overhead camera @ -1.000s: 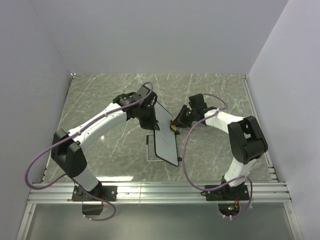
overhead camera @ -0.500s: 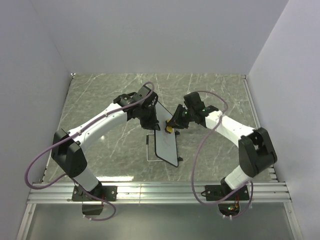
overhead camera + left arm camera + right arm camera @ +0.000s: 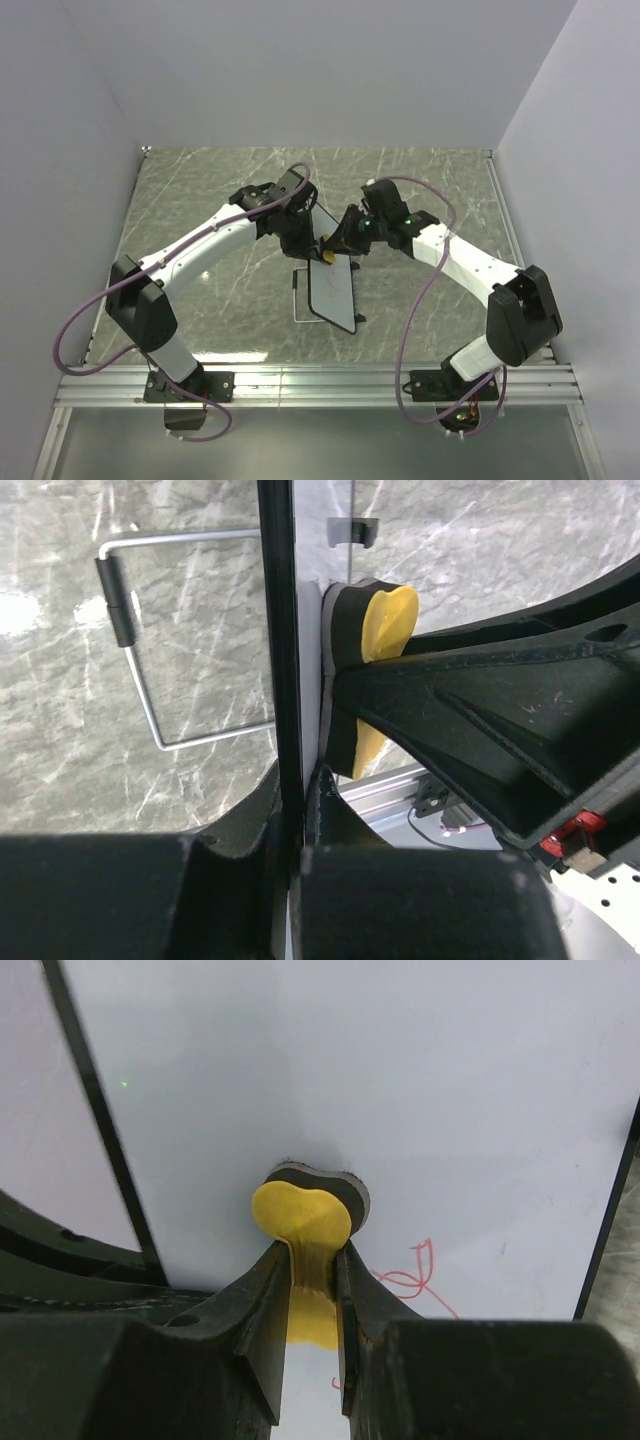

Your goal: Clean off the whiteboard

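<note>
The whiteboard (image 3: 335, 295) stands propped up on the marble table, tilted. My left gripper (image 3: 306, 245) is shut on its upper edge. In the left wrist view the board's black frame (image 3: 283, 630) shows edge-on, running down between my clamped left gripper (image 3: 298, 792). My right gripper (image 3: 334, 250) is shut on the yellow bone-shaped eraser (image 3: 328, 257). The eraser (image 3: 303, 1215) is pinched at its waist and its dark felt side is pressed on the white face (image 3: 400, 1070). A red scribble (image 3: 417, 1270) lies just right of the right gripper (image 3: 313, 1260).
A wire stand (image 3: 140, 680) sticks out behind the board on the left. An aluminium rail (image 3: 320, 380) runs along the near edge with both arm bases on it. Grey walls close in the table on three sides.
The right arm has swung left and carried the eraser from the board's right edge onto its upper face. The left gripper and the board have stayed still.
</note>
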Tool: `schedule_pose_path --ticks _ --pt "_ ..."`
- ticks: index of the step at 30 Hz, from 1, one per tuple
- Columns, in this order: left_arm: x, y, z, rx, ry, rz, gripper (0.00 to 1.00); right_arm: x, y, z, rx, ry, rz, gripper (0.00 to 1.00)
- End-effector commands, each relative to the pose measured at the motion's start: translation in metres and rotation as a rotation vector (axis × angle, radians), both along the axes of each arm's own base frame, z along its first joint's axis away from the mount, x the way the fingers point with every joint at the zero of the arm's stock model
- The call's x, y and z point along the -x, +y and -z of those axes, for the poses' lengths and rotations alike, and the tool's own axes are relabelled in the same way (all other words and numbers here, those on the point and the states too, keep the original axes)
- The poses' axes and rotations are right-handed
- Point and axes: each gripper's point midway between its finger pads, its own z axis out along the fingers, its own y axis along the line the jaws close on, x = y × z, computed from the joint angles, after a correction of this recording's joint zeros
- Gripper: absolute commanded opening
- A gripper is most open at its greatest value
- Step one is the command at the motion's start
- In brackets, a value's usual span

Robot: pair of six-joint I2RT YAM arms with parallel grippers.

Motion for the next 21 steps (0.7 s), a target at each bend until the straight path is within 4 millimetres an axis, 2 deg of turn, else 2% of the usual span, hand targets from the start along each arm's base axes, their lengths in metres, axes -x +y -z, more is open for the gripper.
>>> schedule_pose_path --ticks 1,4,10,12,14,17,20,21 --pt "0.01 0.011 0.055 -0.191 0.035 0.112 0.0 0.028 0.0 0.051 0.07 0.128 -0.031 0.0" --pt "0.01 0.012 0.052 -0.195 0.031 0.114 0.0 0.051 -0.026 0.102 0.197 0.244 -0.004 0.0" --pt "0.011 0.015 0.051 -0.21 0.03 0.115 0.0 0.076 -0.059 0.155 0.303 0.341 0.05 0.0" --pt "0.012 0.016 0.051 -0.21 0.03 0.115 0.0 0.08 -0.062 0.16 0.309 0.359 0.058 0.0" --pt "0.013 0.017 0.052 -0.214 0.033 0.116 0.0 0.082 -0.062 0.16 0.303 0.357 0.06 0.0" --pt "0.014 0.018 0.053 -0.215 0.034 0.118 0.0 0.077 -0.054 0.14 0.25 0.32 0.064 0.0" --pt "0.014 0.018 0.056 -0.214 0.038 0.121 0.0 0.067 -0.041 0.101 0.17 0.25 0.069 0.0" --pt "0.014 0.017 0.056 -0.211 0.039 0.122 0.0 0.064 -0.037 0.082 0.134 0.212 0.074 0.0"
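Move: My right hand holds the eraser against the whiteboard's upper part. The board's lower edge, where I take it, is about 8 cm to the right, 3 cm back and 14 cm below. Red marks remain some 3 cm back, 2 cm right and 4 cm lower. The far foot is about 1 cm ahead, 6 cm right, 16 cm below. From my left hand, pinching the upper edge, that lower edge lies 11 cm right, 1 cm back, 15 cm down. I sweep the eraser down the slope of the whiteboard with my right hand, about 13 cm down and some 8 cm to the right, drawing back about 4 cm, and rise slightly just at the end. My wrist turns some 20 degrees so the fingers point more steeply down, still gripping the eraser. My left hand keeps pinching the upper edge, nearly in place. ##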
